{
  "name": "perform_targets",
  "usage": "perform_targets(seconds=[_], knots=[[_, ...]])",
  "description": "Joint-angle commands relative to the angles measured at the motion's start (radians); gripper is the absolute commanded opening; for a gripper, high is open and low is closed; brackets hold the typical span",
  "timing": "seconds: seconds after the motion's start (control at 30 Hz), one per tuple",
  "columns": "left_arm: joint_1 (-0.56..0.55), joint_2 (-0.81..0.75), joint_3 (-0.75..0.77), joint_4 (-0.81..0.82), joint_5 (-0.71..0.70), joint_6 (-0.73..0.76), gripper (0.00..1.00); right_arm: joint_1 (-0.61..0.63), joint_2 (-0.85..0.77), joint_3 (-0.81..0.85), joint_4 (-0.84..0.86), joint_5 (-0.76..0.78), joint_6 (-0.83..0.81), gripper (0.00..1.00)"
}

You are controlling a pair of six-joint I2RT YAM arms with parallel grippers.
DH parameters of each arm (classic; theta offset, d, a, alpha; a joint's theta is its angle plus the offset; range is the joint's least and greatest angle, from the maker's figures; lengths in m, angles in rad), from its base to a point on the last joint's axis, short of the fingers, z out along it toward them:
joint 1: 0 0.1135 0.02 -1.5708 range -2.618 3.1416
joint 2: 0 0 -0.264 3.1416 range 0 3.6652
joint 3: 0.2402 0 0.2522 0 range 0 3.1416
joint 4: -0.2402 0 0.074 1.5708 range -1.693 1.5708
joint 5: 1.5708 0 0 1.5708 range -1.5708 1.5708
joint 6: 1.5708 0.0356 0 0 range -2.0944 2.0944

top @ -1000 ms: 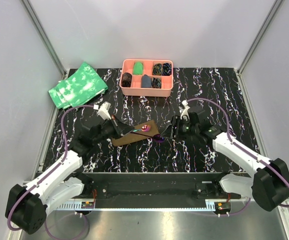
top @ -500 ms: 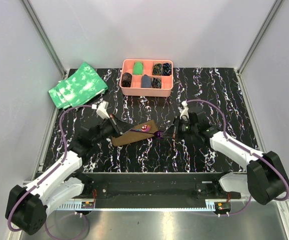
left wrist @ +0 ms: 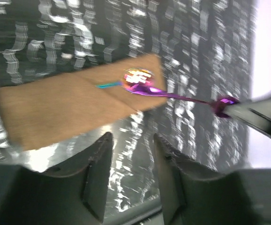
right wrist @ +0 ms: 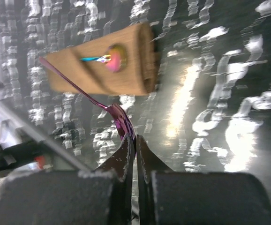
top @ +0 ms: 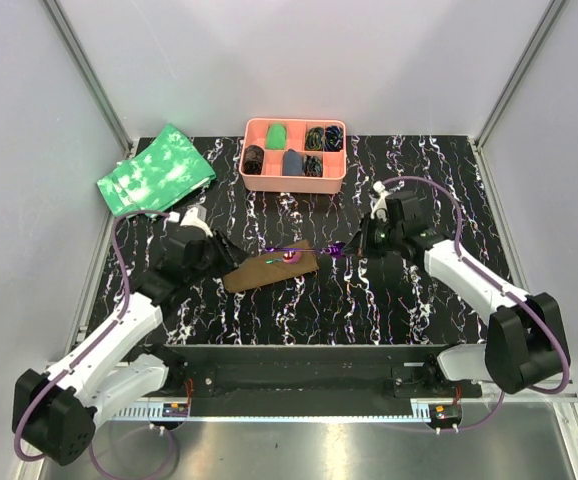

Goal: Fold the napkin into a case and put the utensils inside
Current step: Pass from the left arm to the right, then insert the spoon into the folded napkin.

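Note:
The napkin, folded into a narrow brown case (top: pixel 272 271) (left wrist: pixel 74 105) (right wrist: pixel 108 64), lies flat mid-table. On it rests a utensil with a pink-red rounded end (top: pixel 291 257) (left wrist: pixel 137 75) (right wrist: pixel 115 54) and a teal stem (left wrist: pixel 108 85) (right wrist: pixel 91 59). My right gripper (top: pixel 348 247) (right wrist: pixel 135 138) is shut on the bowl end of a purple utensil (top: pixel 305 248) (left wrist: pixel 174 95) (right wrist: pixel 120 121); its stem reaches left over the case. My left gripper (top: pixel 231 254) (left wrist: pixel 132 137) stands open just off the case's left end, with nothing between its fingers.
A pink compartment tray (top: pixel 341 158) with small dark and green items stands at the back centre. Green white-mottled cloths (top: pixel 156 170) lie at the back left. Pale walls close in both sides and the back.
My left gripper has opened, let go of the purple utensil's stem and drawn back left. My right gripper has shut on its bowl end.

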Motion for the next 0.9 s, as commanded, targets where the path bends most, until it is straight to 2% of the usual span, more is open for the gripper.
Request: perform_targets(seconds=[0.0, 0.03, 0.13, 0.43, 0.87], knots=[[0.02, 0.038, 0.025, -0.108, -0.171, 0.032, 0.27, -0.022, 0.014, 0.099, -0.147, 0.114, -0.212, 0.0], [0.023, 0.057, 0.02, -0.105, -0.174, 0.031, 0.13, -0.022, 0.029, 0.111, -0.156, 0.119, -0.241, 0.0], [0.03, 0.078, -0.009, -0.071, -0.189, 0.031, 0.03, -0.028, 0.082, 0.156, -0.199, 0.123, -0.319, 0.0], [0.043, 0.143, -0.033, -0.02, -0.238, 0.069, 0.0, -0.032, 0.189, 0.255, -0.261, 0.128, -0.413, 0.0], [0.062, 0.305, -0.069, 0.056, -0.246, 0.061, 0.0, -0.031, 0.29, 0.297, -0.246, -0.01, -0.419, 0.0]])
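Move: Some 14 cm below the open, empty left hand lies the folded napkin's left end, about 4 cm to its left and 1 cm ahead; the teal-handled spoon on the napkin is roughly 7 cm ahead, 8 cm right and 13 cm below. The right hand already grips the purple spoon by its bowl, handle pointing left; from this hand the napkin's middle lies about 21 cm left, 1 cm ahead and 12 cm below, the teal-handled spoon 18 cm left, 4 cm ahead and 12 cm below. Sinking about 10 cm and drifting 6 cm left, the empty left hand shuts its fingers and tips them further down, coming close over the napkin's left end. The right hand keeps its pinch on the purple spoon's bowl, eases about 4 cm down, 3 cm forward and a little right, and rolls its left side down some 20 degrees while turning counter-clockwise, bringing the handle down over the napkin. ##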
